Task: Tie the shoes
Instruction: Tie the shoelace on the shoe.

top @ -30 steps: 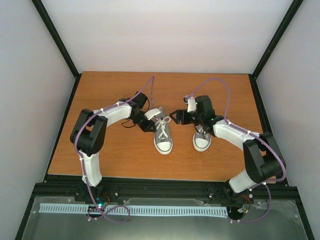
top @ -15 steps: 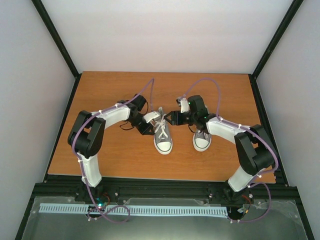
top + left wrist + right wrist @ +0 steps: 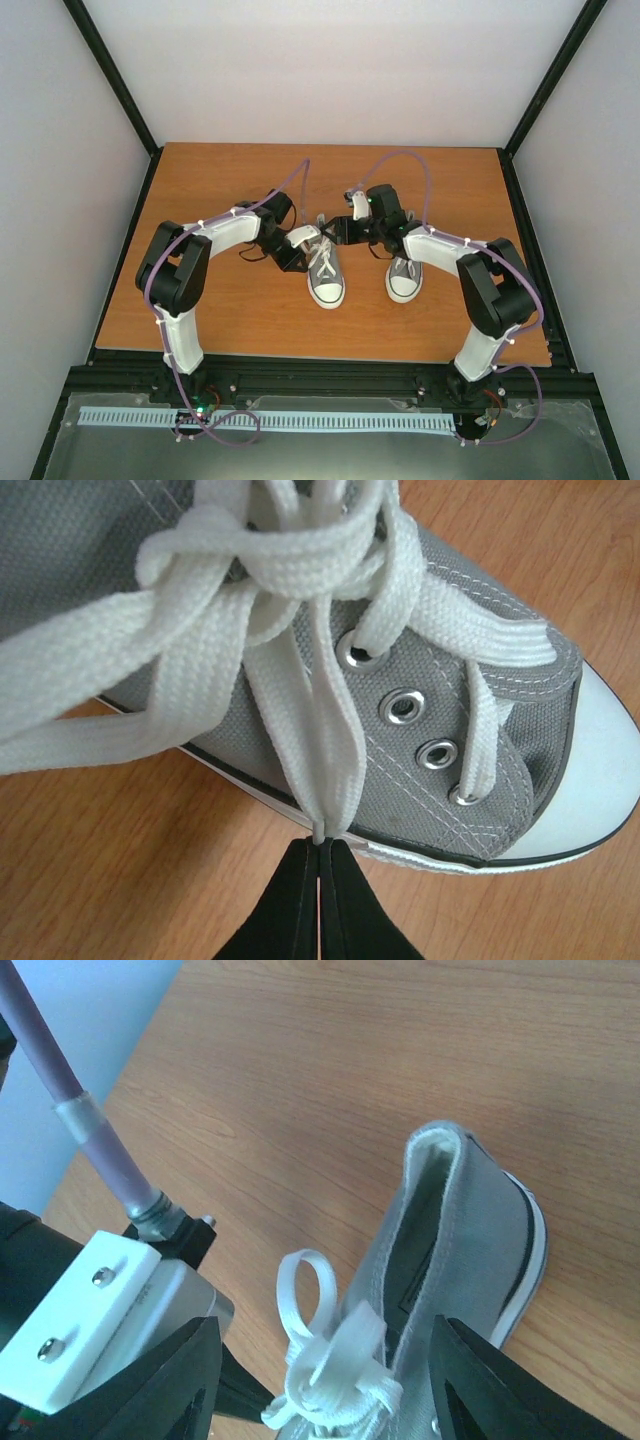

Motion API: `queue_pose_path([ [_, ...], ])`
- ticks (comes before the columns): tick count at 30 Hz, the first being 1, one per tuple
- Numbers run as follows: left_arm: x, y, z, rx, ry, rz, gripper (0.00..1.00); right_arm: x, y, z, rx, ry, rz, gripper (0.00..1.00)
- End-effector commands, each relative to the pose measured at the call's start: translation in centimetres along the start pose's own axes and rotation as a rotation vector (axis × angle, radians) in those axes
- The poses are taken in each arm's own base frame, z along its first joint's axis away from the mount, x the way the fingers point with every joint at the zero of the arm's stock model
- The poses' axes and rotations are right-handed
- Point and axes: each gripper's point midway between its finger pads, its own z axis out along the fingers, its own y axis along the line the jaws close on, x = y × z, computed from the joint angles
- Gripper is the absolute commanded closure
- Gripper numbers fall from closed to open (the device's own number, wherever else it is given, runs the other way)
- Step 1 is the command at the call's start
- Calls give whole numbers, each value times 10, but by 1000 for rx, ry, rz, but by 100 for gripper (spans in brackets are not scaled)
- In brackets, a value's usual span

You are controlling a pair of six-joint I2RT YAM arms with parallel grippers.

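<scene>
Two grey shoes with white toe caps stand side by side mid-table, the left shoe (image 3: pixel 327 285) and the right shoe (image 3: pixel 404 280). My left gripper (image 3: pixel 320 846) is shut on the tip of a white lace loop (image 3: pixel 322 742), pulled out over the left shoe's (image 3: pixel 450 705) side toward the table. My right gripper (image 3: pixel 330 1380) is open over the same shoe's (image 3: pixel 470 1250) ankle opening. Its fingers (image 3: pixel 180 1380) straddle the lace knot (image 3: pixel 335 1365), where a second small loop (image 3: pixel 300 1295) stands up. In the top view the left gripper (image 3: pixel 306 256) and the right gripper (image 3: pixel 326 230) meet at that shoe's tongue.
The shoes sit on a brown wooden table (image 3: pixel 220 180) ringed by a black frame (image 3: pixel 130 110) and pale walls. Purple cables (image 3: pixel 400 158) arch above both wrists. The left wrist's white camera block (image 3: pixel 85 1325) lies close to my right gripper's left finger.
The right arm shifted slightly left, from beside the left shoe's laces to over them, and its jaws narrowed a little. The left gripper kept its pinch on the lace loop.
</scene>
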Motion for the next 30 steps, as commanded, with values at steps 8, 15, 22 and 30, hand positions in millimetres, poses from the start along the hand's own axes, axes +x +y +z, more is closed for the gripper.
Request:
queue_pose_path([
  [8, -2, -12, -8, 12, -7, 41, 94, -5, 4, 20, -13, 12, -17, 62],
  [15, -22, -20, -46, -48, -38, 103, 69, -4, -1, 19, 16, 15, -4, 89],
  [22, -67, -20, -69, -116, -155, 75, 56, -6, 3, 15, 5, -9, 38, 97],
  [30, -82, -6, -33, -241, -161, 101, 54, -6, 2, 9, 12, -53, 108, 97],
])
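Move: The lace loop standing above the knot lies about 1 cm ahead of the open right fingers, 1 cm to their left and 2 cm below; from the closed left fingers it is roughly 6 cm ahead, 5 cm right and 6 cm up. The knot sits some 3 cm ahead of the left hand, 5 cm right and 3 cm above. The toe cap is about 6 cm back from the left hand, 4 cm right, 1 cm lower. The other shoe lies about 16 cm right of the right hand, 5 cm back, 8 cm below. Easing left and down by a centimetre or two, the right hand shuts its open fingers on the standing loop and pinches it. The left hand first stays low at the shoe's side and opens about halfway, letting go of its doubled lace, then rises about 7 cm, going forward and right over the laces towards the right fingertips, its own fingertips swinging forward some 15 degrees. ##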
